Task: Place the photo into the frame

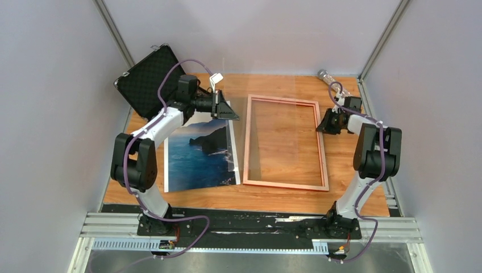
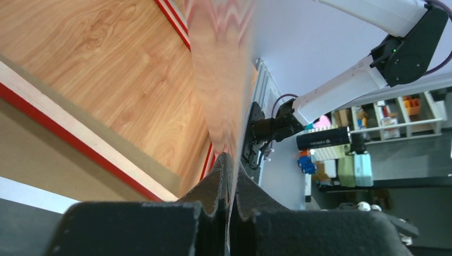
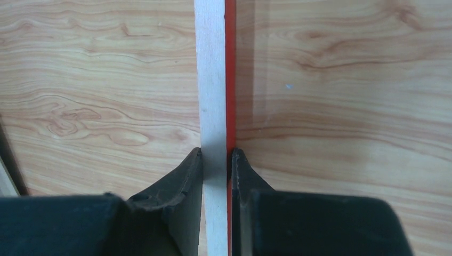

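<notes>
The frame [image 1: 286, 142] lies flat in the middle of the wooden table, pinkish-copper face up. My right gripper [image 1: 325, 122] is shut on its right rail; the right wrist view shows the jaws [image 3: 216, 154] pinching the white-and-red edge [image 3: 216, 80]. The photo [image 1: 196, 153], sea and cliffs face up, lies flat left of the frame. My left gripper [image 1: 230, 111] is above the photo's far right corner. It is shut on a thin clear pane [image 1: 232, 145] held by its left edge, reaching out over the frame. The left wrist view shows it edge-on [image 2: 221, 80] between the jaws [image 2: 230, 160], with the frame's red edge [image 2: 80, 141] below.
A black foam-lined case [image 1: 148, 77] stands open at the back left corner. A small clear cylinder [image 1: 325, 74] lies at the back right. Grey walls close in on three sides. Bare wood shows inside the frame and along the front edge [image 1: 256, 196].
</notes>
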Robot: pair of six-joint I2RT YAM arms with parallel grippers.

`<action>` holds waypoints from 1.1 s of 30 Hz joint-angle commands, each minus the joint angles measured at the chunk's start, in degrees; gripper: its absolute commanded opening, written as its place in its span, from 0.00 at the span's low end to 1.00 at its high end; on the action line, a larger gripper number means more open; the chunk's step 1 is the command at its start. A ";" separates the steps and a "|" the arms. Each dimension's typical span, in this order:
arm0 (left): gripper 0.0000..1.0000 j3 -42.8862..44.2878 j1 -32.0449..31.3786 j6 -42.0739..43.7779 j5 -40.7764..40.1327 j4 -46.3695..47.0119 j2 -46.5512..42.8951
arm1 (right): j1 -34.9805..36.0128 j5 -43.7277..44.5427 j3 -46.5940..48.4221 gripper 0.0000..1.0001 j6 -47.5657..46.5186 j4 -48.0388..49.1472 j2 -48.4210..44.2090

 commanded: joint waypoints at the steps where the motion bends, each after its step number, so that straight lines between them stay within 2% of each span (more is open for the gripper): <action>1: 0.00 -3.73 -0.95 -12.64 2.87 14.94 0.95 | 0.61 -3.46 1.32 0.06 4.14 1.61 2.06; 4: 0.00 -5.59 -1.89 -21.23 2.52 24.79 1.29 | 1.08 -3.65 1.03 0.11 4.52 2.10 2.14; 8: 0.00 -7.15 -3.51 -28.91 1.47 32.48 2.67 | 1.11 -3.54 0.55 0.20 4.75 2.34 1.86; 10: 0.00 -7.25 -4.25 -31.44 1.03 34.88 3.82 | 1.14 -3.56 0.44 0.23 4.76 2.36 1.68; 17: 0.00 -5.92 -5.83 -36.90 0.83 42.10 8.88 | 1.11 -3.39 0.05 0.46 4.56 2.24 0.45; 26: 0.00 -5.86 -6.38 -41.61 0.66 50.03 13.38 | -0.98 -2.47 -1.42 0.57 3.47 0.95 -6.30; 33: 0.00 -5.32 -7.01 -48.56 0.80 59.42 17.57 | -6.58 -4.42 -3.41 0.63 2.69 -0.32 -11.55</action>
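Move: Over the photo's right edge, the left hand holds one edge of the clear sheet; the frame's middle lies about 23 cm to its right, 3 cm farther out and 23 cm below, while the photo's middle is some 13 cm to its left, level with it and 24 cm down. From the right hand, which grips the frame's right bar, the frame's middle is roughly 15 cm left and 5 cm back; the glass tube lies about 21 cm ahead and 9 cm right. Carrying the clear sheet farther over the frame, the left hand goes about 6 cm right and sinks nearly 4 cm, rolling so its forward side dips some 20 degrees and its fingertips rise slightly. The right hand nudges the frame's right bar a last centimetre left and forward, opens wide to let go, then lifts about 4 cm while drawing off right. ##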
